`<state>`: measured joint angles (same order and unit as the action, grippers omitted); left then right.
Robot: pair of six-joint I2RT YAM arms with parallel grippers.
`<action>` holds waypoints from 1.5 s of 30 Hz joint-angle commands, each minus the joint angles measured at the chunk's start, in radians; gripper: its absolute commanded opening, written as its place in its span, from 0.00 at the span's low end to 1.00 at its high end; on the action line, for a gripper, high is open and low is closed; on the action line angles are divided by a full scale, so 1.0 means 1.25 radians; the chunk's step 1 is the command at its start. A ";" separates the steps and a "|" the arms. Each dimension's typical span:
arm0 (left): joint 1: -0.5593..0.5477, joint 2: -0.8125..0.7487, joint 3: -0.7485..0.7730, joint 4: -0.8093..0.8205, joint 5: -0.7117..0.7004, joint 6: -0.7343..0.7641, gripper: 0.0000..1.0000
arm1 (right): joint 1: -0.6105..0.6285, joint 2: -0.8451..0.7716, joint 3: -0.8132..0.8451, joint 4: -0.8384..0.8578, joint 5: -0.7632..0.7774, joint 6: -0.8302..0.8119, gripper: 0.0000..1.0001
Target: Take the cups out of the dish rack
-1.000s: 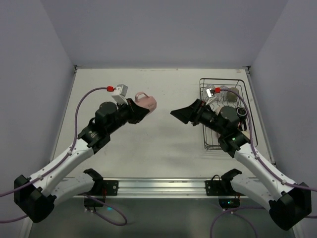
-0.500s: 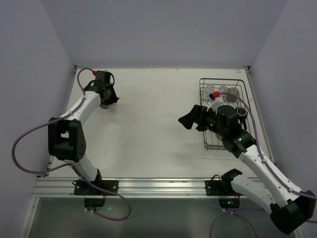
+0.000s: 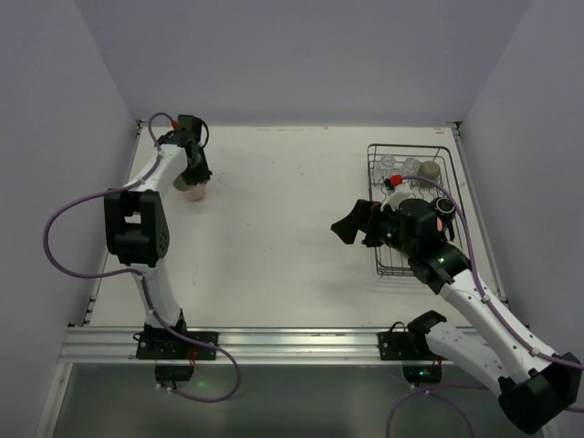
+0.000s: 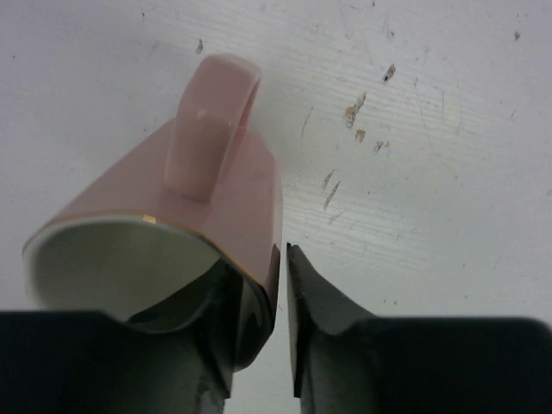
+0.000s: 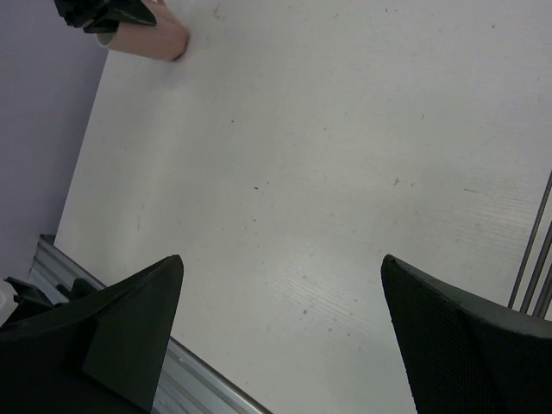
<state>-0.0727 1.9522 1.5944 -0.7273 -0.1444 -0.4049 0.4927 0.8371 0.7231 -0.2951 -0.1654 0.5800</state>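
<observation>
The pale pink mug [image 3: 192, 190] is at the far left of the table, under my left gripper [image 3: 193, 175]. In the left wrist view the mug [image 4: 224, 185] is tilted with its handle up, and my left gripper [image 4: 274, 259] is opening around its rim, one finger inside and one outside. My right gripper [image 3: 348, 228] is open and empty over the table left of the dish rack [image 3: 378, 260]. The rack holds clear glasses [image 3: 389, 165], an olive-grey mug [image 3: 431, 171] and a black mug [image 3: 444, 208]. The right wrist view shows my open right gripper [image 5: 281, 259] and the pink mug [image 5: 153, 38] far off.
The left wall and the table's back left corner are close to the left gripper. The right arm covers part of the rack. Rack wires [image 5: 535, 250] show at the right wrist view's right edge. The metal rail [image 3: 292, 342] runs along the near edge.
My left arm has swung from the table's middle to the far left with the pink mug and brought it down there. My right gripper has shifted slightly toward the near side, still open.
</observation>
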 commanded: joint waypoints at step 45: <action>-0.363 -0.833 -0.577 0.383 0.394 0.081 1.00 | -0.293 0.087 0.073 -0.267 0.510 0.010 0.99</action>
<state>-0.4938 0.9161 0.8871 -0.2668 0.3660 -0.3504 0.1329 0.9131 0.7944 -0.6434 0.5007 0.5610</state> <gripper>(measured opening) 0.997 0.990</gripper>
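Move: The left fingers still hold the rim of the placed cup, its middle about 4 cm to their left, 2 cm ahead and 4 cm below. From the open right hand, the racked cup (pink) lies some 20 cm right, 4 cm ahead and 14 cm below. The beige cup is 6 cm farther out and 4 cm left of it, the black mug 6 cm out and 7 cm right, the brown-white cup 5 cm nearer and 8 cm right. Left opens, releases the placed cup, rises, retreats back-right; open right hand swings 22 cm right towards racked cup. ##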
